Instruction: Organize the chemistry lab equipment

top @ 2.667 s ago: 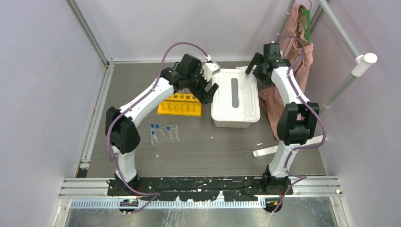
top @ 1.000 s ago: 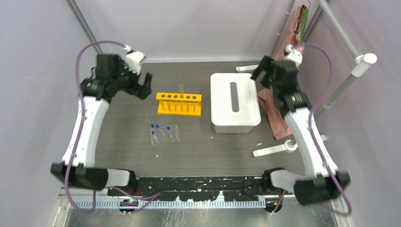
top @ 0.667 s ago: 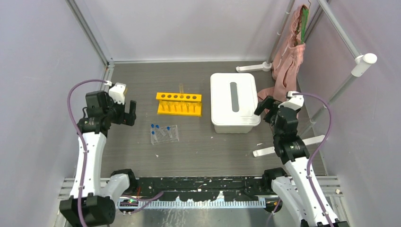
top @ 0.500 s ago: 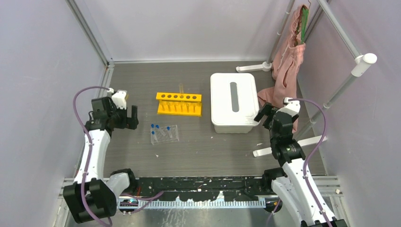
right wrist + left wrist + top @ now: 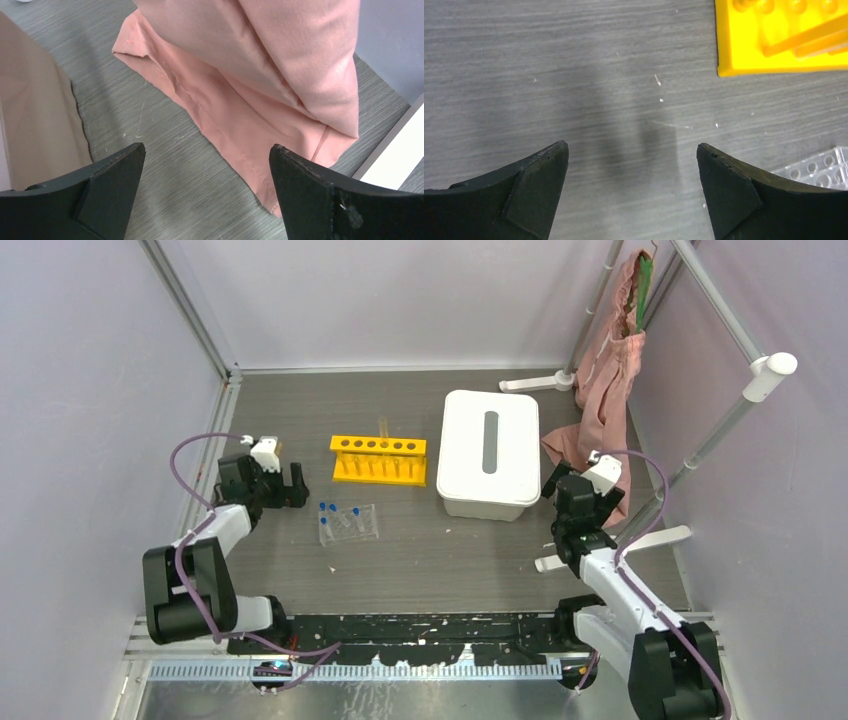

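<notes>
The yellow rack [image 5: 380,460] stands mid-table, with a thin clear tube [image 5: 383,427] upright at its back edge. The clear tray [image 5: 348,523] with small blue-capped vials sits just in front of it. My left gripper [image 5: 298,487] is low, left of the rack and tray, open and empty. In the left wrist view this gripper [image 5: 631,146] is over bare table, with the rack [image 5: 784,40] at top right and the tray [image 5: 819,170] at lower right. My right gripper [image 5: 568,480] is open and empty beside the white box. The squeeze bottle, beakers and cup are out of view.
A white lidded box [image 5: 488,452] with a grey slot stands right of the rack. The pink cloth [image 5: 250,75] hangs down to the table ahead of my right gripper [image 5: 207,146]. The white pole stand's base [image 5: 610,548] lies at the right.
Both arms have drawn back from the far side and folded low toward the near edge, grippers still open. The white box now sits slightly further left.
</notes>
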Robot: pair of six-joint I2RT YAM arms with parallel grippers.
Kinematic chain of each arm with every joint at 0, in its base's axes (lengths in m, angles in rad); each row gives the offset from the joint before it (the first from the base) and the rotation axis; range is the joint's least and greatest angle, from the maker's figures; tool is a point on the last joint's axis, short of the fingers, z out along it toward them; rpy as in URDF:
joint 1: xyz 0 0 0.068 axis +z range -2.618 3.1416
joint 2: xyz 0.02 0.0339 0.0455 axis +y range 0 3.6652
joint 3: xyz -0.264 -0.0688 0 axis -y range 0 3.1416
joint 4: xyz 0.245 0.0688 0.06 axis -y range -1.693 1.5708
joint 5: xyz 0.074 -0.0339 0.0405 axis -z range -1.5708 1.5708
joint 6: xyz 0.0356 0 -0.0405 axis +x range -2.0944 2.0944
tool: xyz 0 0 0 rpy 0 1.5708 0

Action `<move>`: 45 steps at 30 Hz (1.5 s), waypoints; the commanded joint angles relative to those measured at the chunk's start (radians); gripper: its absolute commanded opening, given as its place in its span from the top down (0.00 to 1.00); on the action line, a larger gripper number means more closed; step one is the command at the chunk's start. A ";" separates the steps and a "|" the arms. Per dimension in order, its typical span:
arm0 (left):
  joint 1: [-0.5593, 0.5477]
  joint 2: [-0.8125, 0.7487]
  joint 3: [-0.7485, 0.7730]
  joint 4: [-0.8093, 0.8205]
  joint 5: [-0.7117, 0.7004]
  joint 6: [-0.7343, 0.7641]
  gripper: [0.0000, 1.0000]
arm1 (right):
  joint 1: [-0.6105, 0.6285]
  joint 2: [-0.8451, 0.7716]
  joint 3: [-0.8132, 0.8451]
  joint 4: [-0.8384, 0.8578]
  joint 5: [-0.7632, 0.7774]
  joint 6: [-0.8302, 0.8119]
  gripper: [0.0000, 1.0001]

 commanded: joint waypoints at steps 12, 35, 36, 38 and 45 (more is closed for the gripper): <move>-0.024 0.156 -0.025 0.485 0.031 -0.066 0.00 | -0.104 0.322 -0.081 0.640 -0.050 -0.149 0.00; -0.182 0.237 -0.233 0.944 -0.177 -0.096 0.00 | -0.149 0.657 -0.076 1.017 -0.241 -0.185 0.00; -0.182 0.266 -0.276 1.099 -0.177 -0.097 0.00 | -0.149 0.654 -0.074 1.005 -0.241 -0.183 0.00; -0.183 0.233 -0.277 1.060 -0.207 -0.101 0.00 | -0.149 0.650 -0.070 0.990 -0.241 -0.181 0.00; -0.185 0.242 -0.195 0.915 -0.261 -0.123 0.00 | -0.149 0.652 -0.013 0.887 -0.208 -0.161 0.00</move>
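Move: The yellow tube rack stands about 12 cm ahead of the open, empty left hand and 21 cm to its right, its middle just below hand height; the clear box of blue-capped tubes lies some 16 cm to that hand's right, 1 cm back and 3 cm lower. From the right hand, also open and empty, the pink bag's lower folds lie about 13 cm ahead, 3 cm right and 7 cm down, the lidded white bin some 15 cm ahead, 20 cm left and 4 cm down. The rack and bag are only neared, not grasped, as both empty hands settle into rest with fingers wide open. The left goes about 6 cm forward while drifting right, dips back and down, then eases forward and up again, its fingertips tipping up some 20 degrees. The right sinks and shifts slightly right, then slides about 7 cm forward towards the bag, lower at the end and drifting back left. ##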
